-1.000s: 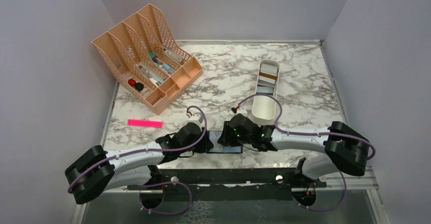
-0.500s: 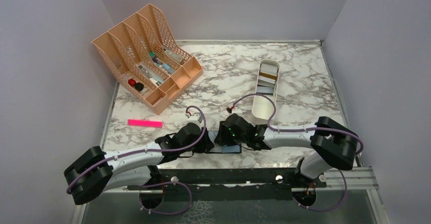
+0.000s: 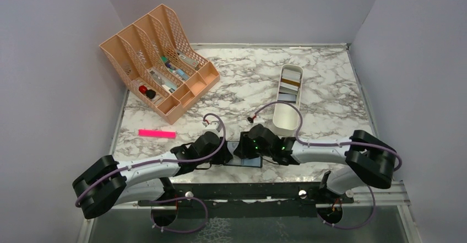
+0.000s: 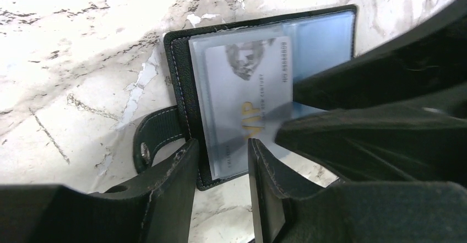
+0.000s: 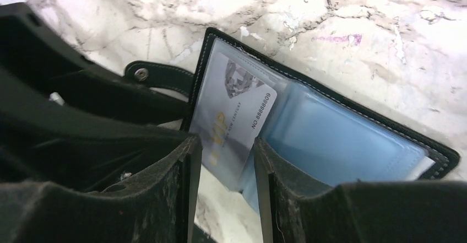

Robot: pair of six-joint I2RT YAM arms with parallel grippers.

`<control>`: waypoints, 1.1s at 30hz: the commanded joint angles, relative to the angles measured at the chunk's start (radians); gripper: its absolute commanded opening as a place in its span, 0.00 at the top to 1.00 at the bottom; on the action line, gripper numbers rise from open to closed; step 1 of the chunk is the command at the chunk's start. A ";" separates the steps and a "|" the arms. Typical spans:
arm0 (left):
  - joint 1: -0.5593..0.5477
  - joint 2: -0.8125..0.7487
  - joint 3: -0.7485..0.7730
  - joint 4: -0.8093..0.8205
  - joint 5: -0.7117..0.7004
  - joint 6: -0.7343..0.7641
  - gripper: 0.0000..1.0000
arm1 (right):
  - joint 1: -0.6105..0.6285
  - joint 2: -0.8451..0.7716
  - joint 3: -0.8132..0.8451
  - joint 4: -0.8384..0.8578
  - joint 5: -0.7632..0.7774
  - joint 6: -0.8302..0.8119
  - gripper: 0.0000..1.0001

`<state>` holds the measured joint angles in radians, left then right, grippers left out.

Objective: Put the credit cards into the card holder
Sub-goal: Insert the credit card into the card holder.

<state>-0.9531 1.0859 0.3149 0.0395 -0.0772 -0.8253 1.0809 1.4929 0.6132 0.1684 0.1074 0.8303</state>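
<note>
The black card holder [image 4: 177, 77] lies open near the table's front edge [image 3: 246, 162], showing bluish clear sleeves [image 5: 330, 138]. A silver credit card [image 4: 242, 100] marked VIP sits partly inside the left sleeve [image 5: 231, 116]. My left gripper [image 4: 223, 157] hovers open over the holder's near corner by the strap [image 4: 154, 135]. My right gripper [image 5: 223, 152] is open, with the card's lower corner showing between its fingers and its right finger over the blue sleeve. More credit cards [image 3: 290, 86] lie in a white tray [image 3: 286, 123].
A peach desk organiser [image 3: 159, 61] with small items stands at the back left. A pink marker [image 3: 157, 134] lies left of the arms. Both wrists crowd together over the holder [image 3: 237, 152]. Grey walls close in the table on three sides.
The right arm's elbow swung left and then back right. Both grippers stayed over the card holder, which has not moved.
</note>
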 commanded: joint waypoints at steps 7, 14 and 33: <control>-0.004 -0.082 0.063 -0.143 -0.089 0.039 0.57 | -0.057 -0.249 0.167 -0.367 0.174 -0.284 0.55; -0.004 -0.150 0.114 -0.185 -0.118 0.090 0.49 | -0.283 -0.287 0.267 -0.355 0.144 -0.675 0.55; -0.004 -0.297 0.242 -0.304 -0.138 0.265 0.01 | -0.747 0.049 0.402 -0.239 -0.059 -1.440 0.52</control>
<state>-0.9531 0.8291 0.5228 -0.2306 -0.1902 -0.6064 0.3817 1.4780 0.9943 -0.1211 0.1631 -0.4324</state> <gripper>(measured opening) 0.987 0.477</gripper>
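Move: In the tray, the loose grey card with the black stripe lies about 25 cm ahead of the right hand and 21 cm to its right, at nearly its height. The leaning brown card stands some 31 cm ahead and 24 cm to the right of that hand. The open card holder's middle is about 1 cm ahead, 2 cm right and 2 cm below. From the left hand, the holder's middle lies 2 cm ahead, 5 cm right and 2 cm lower. Leaving the filled pocket empty, its gap unchanged, the right hand climbs nearly 15 cm, arcs about 24 cm forward and 22 cm right to above the tray's cards, then starts to sink about 4 cm; its wrist swings until the fingers point mostly forward and down. Meanwhile the left hand comes free of the holder's left part, rises some 10 cm and opens wide, its fingers tipping up slightly. ##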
